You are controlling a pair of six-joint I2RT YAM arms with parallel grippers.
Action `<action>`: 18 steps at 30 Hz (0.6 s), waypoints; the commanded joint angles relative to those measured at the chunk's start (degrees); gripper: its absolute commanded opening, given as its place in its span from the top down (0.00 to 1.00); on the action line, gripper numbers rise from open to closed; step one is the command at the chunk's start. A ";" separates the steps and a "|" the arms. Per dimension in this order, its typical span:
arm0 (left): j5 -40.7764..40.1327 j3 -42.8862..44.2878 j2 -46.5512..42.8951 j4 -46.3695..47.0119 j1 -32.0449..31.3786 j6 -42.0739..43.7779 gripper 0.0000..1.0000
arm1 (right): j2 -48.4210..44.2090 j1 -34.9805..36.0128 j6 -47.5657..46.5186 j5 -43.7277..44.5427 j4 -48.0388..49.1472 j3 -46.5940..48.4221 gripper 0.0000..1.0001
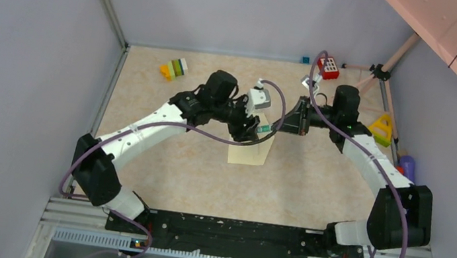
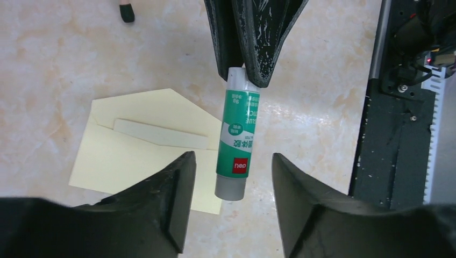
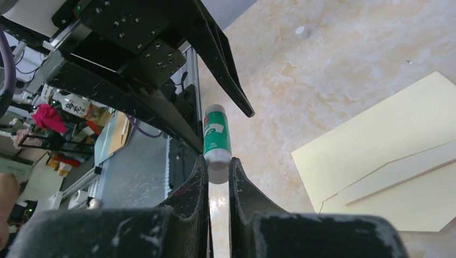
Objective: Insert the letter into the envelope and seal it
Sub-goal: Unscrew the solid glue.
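Note:
The pale yellow envelope [image 1: 251, 151] lies flat on the table with its pointed flap open [image 2: 156, 105]. A paler strip [image 2: 161, 134] crosses its mouth; I cannot tell whether this is the letter. Above the envelope's edge hangs a green and white glue stick [image 2: 236, 140]. My right gripper [image 3: 218, 164] is shut on its white end [image 3: 218, 167]. My left gripper [image 2: 232, 161] is open, its fingers [image 2: 180, 188] standing either side of the stick's grey end without touching it. Seen from above, both grippers meet over the envelope [image 1: 264, 128].
Coloured blocks [image 1: 174, 68] lie at the far left, a red toy [image 1: 329, 67] at the far right by a tripod [image 1: 380, 72]. A yellow triangle [image 1: 381, 128] and a purple object [image 1: 407, 167] sit along the right wall. A small white round piece [image 3: 301, 31] lies on the table.

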 commanded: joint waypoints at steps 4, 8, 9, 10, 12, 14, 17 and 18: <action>4.93 1.19 -1.82 2.38 0.28 -2.04 0.14 | -2.44 0.39 -4.52 0.26 -4.90 2.48 1.00; 14.87 3.22 -0.59 0.45 1.89 -4.38 0.06 | -2.95 0.44 -11.83 -1.07 -10.42 3.13 1.00; 17.79 3.76 -0.02 0.20 2.49 -5.38 0.04 | -3.28 0.42 -14.31 -1.72 -11.73 3.17 1.00; 20.76 4.26 0.67 0.11 3.24 -6.39 0.03 | -3.81 0.42 -17.80 -2.70 -12.54 2.94 1.00; 25.77 4.74 2.54 1.37 5.00 -9.96 0.03 | -5.37 0.51 -22.07 -4.80 -12.89 1.80 1.00; 30.54 4.74 4.29 2.70 5.98 -12.85 0.02 | -7.56 0.65 -25.11 -5.88 -11.88 0.04 1.00; 35.53 4.63 6.81 3.24 6.02 -15.15 0.01 | -11.95 0.79 -27.23 -7.79 -7.13 -3.48 1.00; 37.45 4.47 7.48 3.74 6.01 -15.67 0.01 | -13.20 0.94 -27.55 -7.93 -5.32 -5.12 1.00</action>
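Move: The glue stick juts out leftward from the right hand's shut fingers, its middle about 3 cm left and 1 cm back of that hand. From the left hand the stick's middle is some 3 cm to the right, 1 cm ahead and nearly level, its free end standing between the already parted fingers. The envelope lies some 20 cm below the left hand, about 5 cm ahead and 2 cm left; a black-tipped pole end lies roughly 16 cm ahead and 16 cm right of it. The glue stick stays pinched by one end in the right hand, which dips about 1 cm, then draws back some 3 cm while rising again and rolling about 15 degrees around its pointing line. The left fingers spread from half to fully open around the free end without gripping; that hand rises and backs roughly 3 cm each way, turning some 25 degrees so its fingers point less steeply down. ##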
